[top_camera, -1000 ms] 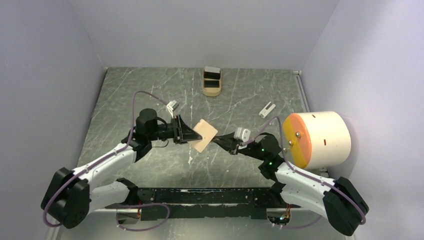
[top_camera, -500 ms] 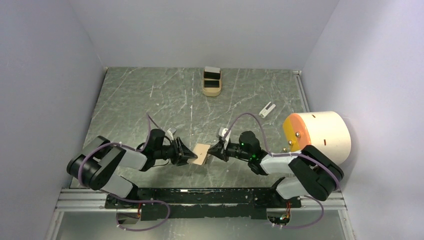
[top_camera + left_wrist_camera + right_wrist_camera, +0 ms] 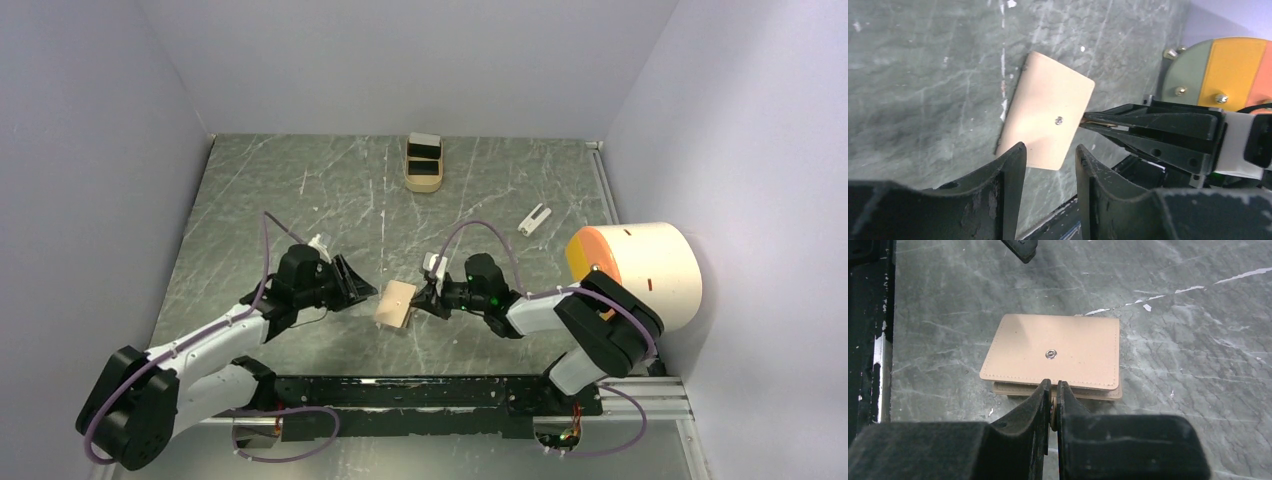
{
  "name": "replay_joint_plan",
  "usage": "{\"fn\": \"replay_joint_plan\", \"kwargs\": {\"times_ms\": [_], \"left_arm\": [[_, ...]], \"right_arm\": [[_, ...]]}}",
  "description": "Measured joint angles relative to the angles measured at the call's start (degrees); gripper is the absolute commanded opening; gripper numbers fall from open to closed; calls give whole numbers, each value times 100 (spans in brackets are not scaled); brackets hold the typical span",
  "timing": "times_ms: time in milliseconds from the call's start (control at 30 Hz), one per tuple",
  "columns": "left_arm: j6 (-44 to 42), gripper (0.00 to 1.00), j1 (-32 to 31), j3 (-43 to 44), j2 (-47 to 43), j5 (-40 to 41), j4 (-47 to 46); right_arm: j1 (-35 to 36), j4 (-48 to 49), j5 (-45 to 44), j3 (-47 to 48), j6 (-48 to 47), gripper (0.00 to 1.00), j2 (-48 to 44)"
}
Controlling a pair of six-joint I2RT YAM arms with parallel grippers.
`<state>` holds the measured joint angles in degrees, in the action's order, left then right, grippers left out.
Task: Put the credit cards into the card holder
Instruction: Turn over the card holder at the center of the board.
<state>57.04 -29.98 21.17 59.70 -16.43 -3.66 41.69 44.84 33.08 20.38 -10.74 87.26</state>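
Note:
The card holder (image 3: 395,303) is a closed tan wallet with a metal snap (image 3: 1050,354), lying flat on the marble table. My right gripper (image 3: 421,298) is shut on the little tab at the card holder's (image 3: 1053,347) near edge, a tan sliver showing between the right gripper's (image 3: 1054,386) fingers. My left gripper (image 3: 366,291) is open and empty, just left of the wallet. In the left wrist view the card holder (image 3: 1048,115) lies beyond the left gripper (image 3: 1048,152). The credit cards (image 3: 424,148), white and black, stand in the tan tray (image 3: 422,181) at the back.
A large cream drum with an orange and yellow face (image 3: 640,275) stands at the right wall, close behind the right arm. A small white clip (image 3: 534,218) lies at the right back. A black rail (image 3: 420,392) runs along the near edge.
The wallet has come down toward the near edge and now lies flat. My left gripper has let go of it, opened and backed off to the left. The right gripper stays shut on the tab.

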Motion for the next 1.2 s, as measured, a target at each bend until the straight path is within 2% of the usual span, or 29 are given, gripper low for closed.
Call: {"fn": "replay_joint_plan", "kwargs": {"times_ms": [133,233,467,633,700,800,900,933,1067,1200], "left_arm": [[-157,36,-20,22,81,81,275],[-251,30,-24,17,463,-17,212],[-466,22,-24,66,1591,-719,-560],[-669,20,-44,470,1943,-951,-686],[-756,19,-50,612,2072,-962,-754],[-868,20,-50,695,2420,-957,-876],[-881,20,-50,699,2736,-979,-992],[-883,20,-50,726,2789,-1008,-1027],[-929,21,-50,793,2859,-1023,-1025],[-920,20,-61,791,2848,-964,-1025]], "right_arm": [[0,-144,17,118,-92,0,68],[0,-199,39,144,-155,0,68],[0,-610,39,264,-428,2,20],[0,-758,48,411,-601,3,20],[0,-841,50,439,-638,7,20],[0,-1014,28,527,-592,21,20],[0,-966,-192,551,-160,38,-26],[0,-868,-339,494,85,40,-98],[0,-879,-1054,358,1215,41,-538],[-140,-1867,-1777,920,2562,43,-739]]}}
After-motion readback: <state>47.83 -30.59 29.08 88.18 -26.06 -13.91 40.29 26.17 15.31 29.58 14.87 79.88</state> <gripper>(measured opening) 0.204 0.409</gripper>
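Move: The card holder lies face down between the hands. Its middle is about 6 cm to the left hand's right, level with it fore and aft, and some 7 cm below its half-open fingertips. The right fingertips, still pinching the holder's closing tab, are roughly 10 cm to the left hand's right and 6 cm below it. From the right hand the holder's middle is about 4 cm to the left, 1 cm back and 1 cm lower. The left hand sinks about 6 cm towards the card holder and shifts some 3.5 cm to the right, narrowing its fingers and rising briefly on the way before their tips settle on the left part of the holder's upper face and hold it down. Meanwhile the right hand all but stays in place with its pinch on the tab, then opens, lets go, and draws away about 5 cm forward and 3.5 cm up while the wrist swings clockwise by nearly 30 degrees and tips down. ##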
